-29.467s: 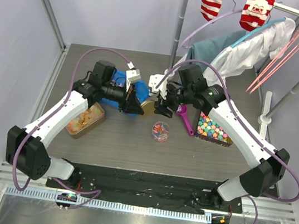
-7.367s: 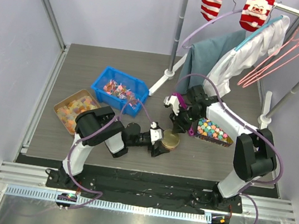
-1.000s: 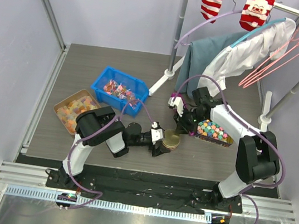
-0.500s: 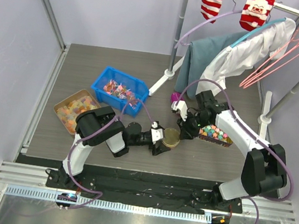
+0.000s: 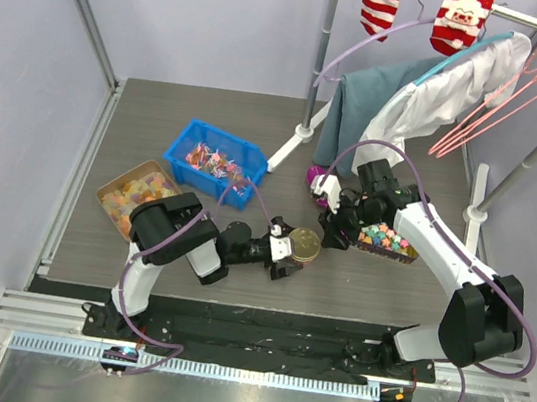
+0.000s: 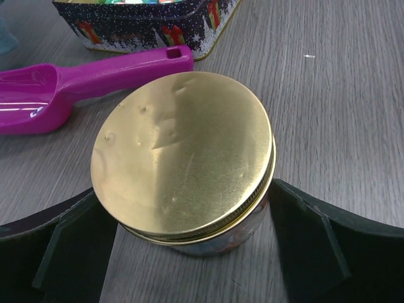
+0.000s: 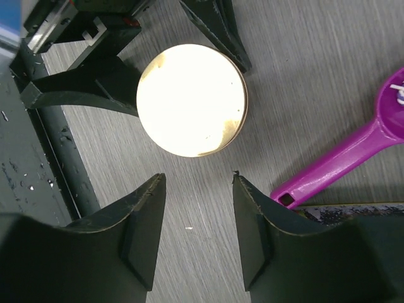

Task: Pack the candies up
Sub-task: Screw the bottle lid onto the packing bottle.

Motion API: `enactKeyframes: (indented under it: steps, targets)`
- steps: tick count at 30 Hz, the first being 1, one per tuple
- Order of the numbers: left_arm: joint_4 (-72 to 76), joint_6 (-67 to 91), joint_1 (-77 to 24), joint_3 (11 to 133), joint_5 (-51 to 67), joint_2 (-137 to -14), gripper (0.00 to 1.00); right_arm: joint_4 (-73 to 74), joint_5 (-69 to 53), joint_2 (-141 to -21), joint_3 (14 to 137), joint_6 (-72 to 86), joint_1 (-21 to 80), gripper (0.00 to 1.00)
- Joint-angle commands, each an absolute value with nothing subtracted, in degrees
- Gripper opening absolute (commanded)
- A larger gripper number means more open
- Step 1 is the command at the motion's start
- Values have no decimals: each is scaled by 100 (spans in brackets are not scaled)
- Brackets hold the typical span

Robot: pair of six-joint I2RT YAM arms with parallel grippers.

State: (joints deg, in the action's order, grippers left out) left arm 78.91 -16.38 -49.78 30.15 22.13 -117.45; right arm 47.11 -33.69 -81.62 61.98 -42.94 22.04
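Note:
The candies (image 5: 214,162), small red and pink wrapped sweets, fill a blue bin (image 5: 185,140) at the back left. A glass jar with a gold lid (image 5: 304,246) stands on the table near the front, and reddish contents (image 6: 222,236) show through its glass. My left gripper (image 5: 287,248) lies low on the table, open, its fingers (image 6: 308,243) on either side of the jar (image 6: 183,154), with a sliver of gap on the right. My right gripper (image 7: 197,183) hovers open and empty just right of the lid (image 7: 191,99).
A purple scoop (image 7: 341,159) lies beside the jar, its head (image 5: 314,174) behind my right arm. A dark tin of pastel star-shaped sweets (image 5: 385,240) sits to the right. A tin of orange-yellow gummies (image 5: 136,192) is at the left. Clothes hang at the back right.
My right gripper has come off the gold lid, drawn back to the right and opened. The left gripper's jaws have widened around the jar.

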Motion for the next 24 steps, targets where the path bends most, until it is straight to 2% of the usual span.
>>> enactKeyframes:
  steps: [1, 8, 12, 16, 19, 24]
  targets:
    - [7129, -1978, -4983, 3076, 1986, -11681, 100, 4439, -3410, -7718, 6082, -4315, 2232, 53]
    - [6303, -1802, -4983, 3199, 2057, -11374, 100, 4333, -3428, -7655, 5942, -4359, 2224, 68]
    - [5635, -2083, -4983, 3199, 1654, -10969, 100, 4333, -3437, -7673, 5950, -4351, 2224, 71]
    - [4529, -2083, -4983, 3480, 1257, -10627, 100, 4324, -3402, -7690, 5959, -4351, 2224, 74]
    - [4018, -2048, -4983, 3411, 1414, -10293, 100, 4289, -3384, -7638, 5924, -4359, 2215, 77]
    - [2169, -2381, -4940, 3621, 1922, -9678, 100, 4271, -3366, -7646, 5897, -4351, 2215, 82]
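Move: Just beyond the left hand's open fingertips, the packing bottle with its lid on stands some 4 cm to that hand's right and 1 cm ahead, about level in height. From the bottle, the pink scoop lies roughly 11 cm farther out and 5 cm to the right, the candy tin some 8 cm farther out and 20 cm to the right, both low on the table. The bottle is about 7 cm to the right hand's left, level fore and aft, its middle 9 cm down. Backing off the bottle, the left hand, already wide open, eases about 1 cm forward, then draws some 3 cm to the left while its fingers tip down about 15 degrees, so the jaws that flanked the bottle slide off its sides. The right hand stays above and to the bottle's right, barely rising, and spreads its half-open fingers wider without touching the lid. ##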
